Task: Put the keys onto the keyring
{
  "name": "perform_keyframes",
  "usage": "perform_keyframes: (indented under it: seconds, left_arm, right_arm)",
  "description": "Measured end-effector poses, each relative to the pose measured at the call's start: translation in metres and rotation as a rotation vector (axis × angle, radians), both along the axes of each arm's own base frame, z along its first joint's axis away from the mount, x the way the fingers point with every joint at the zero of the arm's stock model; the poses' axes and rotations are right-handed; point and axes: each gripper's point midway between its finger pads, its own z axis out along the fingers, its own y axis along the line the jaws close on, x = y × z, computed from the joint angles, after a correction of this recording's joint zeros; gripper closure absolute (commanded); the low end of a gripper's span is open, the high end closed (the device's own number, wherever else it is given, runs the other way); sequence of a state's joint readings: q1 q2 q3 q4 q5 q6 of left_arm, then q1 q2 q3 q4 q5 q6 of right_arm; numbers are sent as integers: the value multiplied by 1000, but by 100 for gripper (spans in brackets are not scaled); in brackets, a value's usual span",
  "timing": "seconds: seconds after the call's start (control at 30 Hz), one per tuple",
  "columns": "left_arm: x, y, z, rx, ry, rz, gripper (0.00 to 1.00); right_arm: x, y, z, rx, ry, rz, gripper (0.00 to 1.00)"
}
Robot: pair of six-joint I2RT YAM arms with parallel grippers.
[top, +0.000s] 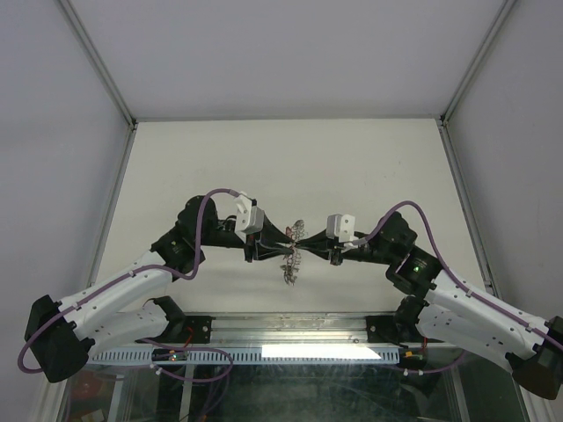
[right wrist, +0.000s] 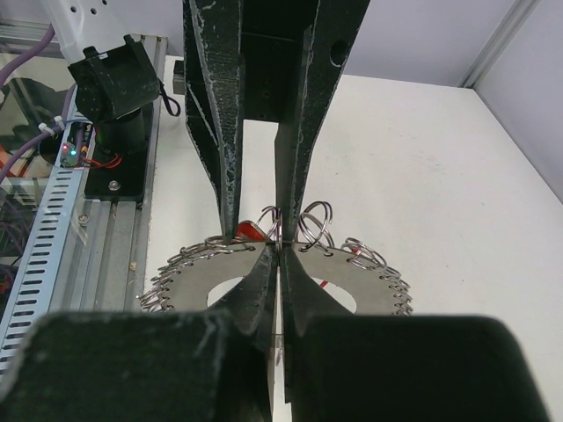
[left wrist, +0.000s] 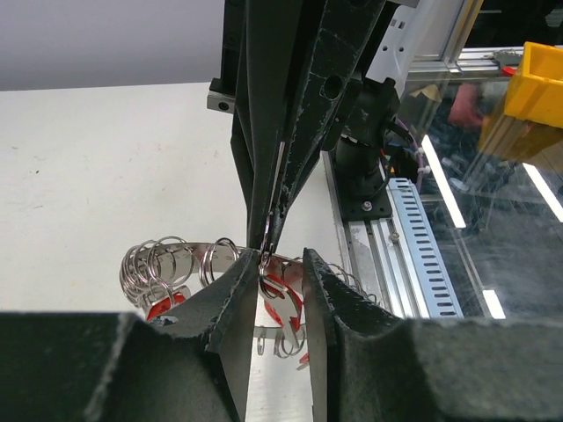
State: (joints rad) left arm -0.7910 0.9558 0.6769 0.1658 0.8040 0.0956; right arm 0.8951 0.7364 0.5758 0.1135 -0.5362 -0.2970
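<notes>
The keyring (top: 291,262) is a flat grey metal disc (right wrist: 374,281) with many small wire rings round its rim, hanging in the air between both grippers. My right gripper (right wrist: 279,249) is shut on a thin ring at the disc's upper edge. In the left wrist view the right gripper (left wrist: 268,230) comes down from above. My left gripper (left wrist: 277,259) faces it, jaws a little apart. A red-headed key (left wrist: 283,303) hangs between its pads and nearly fills the gap. Whether the pads touch it does not show. In the top view the left gripper (top: 283,239) and right gripper (top: 304,243) almost touch.
An aluminium rail with a slotted cable duct (left wrist: 413,237) runs along the near table edge beside the arm bases. A yellow bin (left wrist: 541,83) sits beyond it. White enclosure walls with metal posts (top: 457,97) bound the table on three sides.
</notes>
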Motion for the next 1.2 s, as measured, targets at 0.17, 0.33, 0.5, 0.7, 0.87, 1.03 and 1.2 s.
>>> perform_keyframes:
  seconds: [0.17,0.33,0.5,0.7,0.87,1.03,1.2]
  left_arm:
    - [2,0,-1,1,0,14,85]
    - [4,0,-1,3,-3,22,100]
    - [5,0,-2,8,-11,25,100]
    - [7,0,-8,36,-5,27,100]
    - [14,0,-14,99,-3,49,100]
    - [22,9,-33,211,3,103,100]
    - [34,11,-36,320,-13,123,100]
  right_arm:
    - [0,0,-2,-8,4,3,100]
    - [-2,0,-4,-16,1,15,100]
    - [-4,0,-5,-21,-1,28,100]
    - [-5,-1,-10,-37,8,26,96]
    - [0,-3,-15,-59,3,2,87]
    - [4,-9,-17,-77,-21,-35,80]
    - [8,-16,-15,-70,-30,-79,75]
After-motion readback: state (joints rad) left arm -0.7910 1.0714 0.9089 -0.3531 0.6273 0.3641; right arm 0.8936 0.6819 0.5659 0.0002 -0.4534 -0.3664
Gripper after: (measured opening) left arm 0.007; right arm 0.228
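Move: The small wire ring at the top of the keyring is already pinched in the right fingertips, level with them, and lies about 1 cm ahead and 1 cm to the right of the left hand's point, at its part-open fingertips. From the left hand, the keyring's large disc hangs with its middle about 1 cm to the right and some 6 cm down, neither ahead nor back. The nearer red tag is about 3 cm below, level fore and aft, 1 cm to the right. The left fingers edge barely forward and shut on the small wire ring while the right hand still pinches it, then the left hand carries the ring some 3.5 cm down, about 3 cm forward and a little to the left, its fingertips tipping downward by roughly 20 degrees. Once the left has its grip, the right fingers open about a quarter and let go, and the right hand, which has sunk 1.5 cm, draws off about as far to the right, away from the keyring. ##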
